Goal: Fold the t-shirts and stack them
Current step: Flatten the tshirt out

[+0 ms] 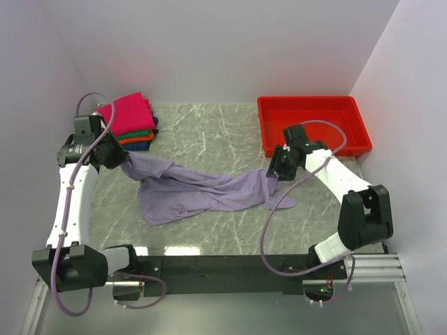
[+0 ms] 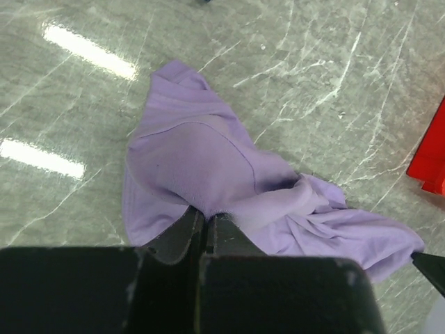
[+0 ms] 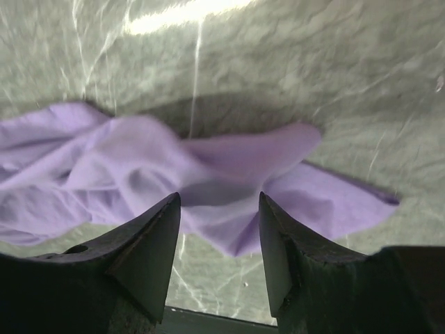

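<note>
A pale lavender t-shirt (image 1: 202, 192) lies crumpled and stretched across the middle of the table. My left gripper (image 1: 124, 162) is shut on its left end, and in the left wrist view the cloth (image 2: 201, 160) is pinched at the fingertips of that gripper (image 2: 206, 214). My right gripper (image 1: 276, 172) stands open just over the shirt's right end. In the right wrist view the lavender cloth (image 3: 139, 167) lies beyond the open gripper (image 3: 219, 198), with nothing between its fingers. A stack of folded t-shirts (image 1: 129, 115) sits at the back left: magenta on top, then green, orange and dark blue.
A red plastic tray (image 1: 314, 143) stands at the back right, close behind my right arm. The grey marble table (image 1: 209, 132) is walled on the left, back and right. The folded stack sits just behind my left gripper.
</note>
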Controlling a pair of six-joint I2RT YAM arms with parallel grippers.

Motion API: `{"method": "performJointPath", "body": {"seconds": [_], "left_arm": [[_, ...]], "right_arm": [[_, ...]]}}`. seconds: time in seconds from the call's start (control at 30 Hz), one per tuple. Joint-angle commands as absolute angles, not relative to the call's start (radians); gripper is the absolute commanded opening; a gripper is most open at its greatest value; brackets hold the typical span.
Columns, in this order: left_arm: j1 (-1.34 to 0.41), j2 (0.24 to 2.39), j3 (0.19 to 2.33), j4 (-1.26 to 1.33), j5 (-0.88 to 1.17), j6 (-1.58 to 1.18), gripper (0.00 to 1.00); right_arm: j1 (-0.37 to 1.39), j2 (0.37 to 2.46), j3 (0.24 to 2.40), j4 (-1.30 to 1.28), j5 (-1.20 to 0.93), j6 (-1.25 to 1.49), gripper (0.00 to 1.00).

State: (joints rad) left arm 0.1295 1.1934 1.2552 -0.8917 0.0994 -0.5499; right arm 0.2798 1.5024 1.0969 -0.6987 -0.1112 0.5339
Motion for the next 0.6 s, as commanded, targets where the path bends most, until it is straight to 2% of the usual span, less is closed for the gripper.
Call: {"method": "performJointPath", "body": {"seconds": [0.0, 0.17, 0.57], "left_arm": [[0.138, 1.193, 1.302, -0.900, 0.064, -0.540, 0.00], [0.141, 1.218, 1.327, -0.922, 0.048, -0.537, 0.00], [0.161, 1.266, 1.347, -0.917, 0.048, -0.534, 0.00]], "right_arm": [[0.219, 1.511, 1.080, -0.598, -0.190, 0.520, 0.56], [0.120, 1.540, 1.032, -0.546, -0.235, 0.514, 0.56], [0.106, 1.601, 0.956, -0.545, -0.247, 0.494, 0.56]]}}
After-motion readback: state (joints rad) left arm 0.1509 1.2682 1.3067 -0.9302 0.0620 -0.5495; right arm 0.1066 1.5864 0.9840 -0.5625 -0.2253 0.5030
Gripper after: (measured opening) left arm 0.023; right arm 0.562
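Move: The purple t-shirt's right end, which my open right hand is going for, lies about 8 cm below it, some 3 cm back and 2 cm to its right. The red box is centred roughly 17 cm ahead of that hand and 12 cm to its right. From my left hand, the same shirt end is some 42 cm right, 3 cm back and 21 cm lower; the folded stack stands about 15 cm ahead, slightly left. I bring my right hand down about 5 cm and some 4 cm to the right, first edging forward over the shirt's right end, then sinking almost straight down towards it with a little draw back. The fingers stay half open, straddling the bunched cloth. My left hand keeps its pinch on the raised left corner, easing it only a centimetre or two left. ##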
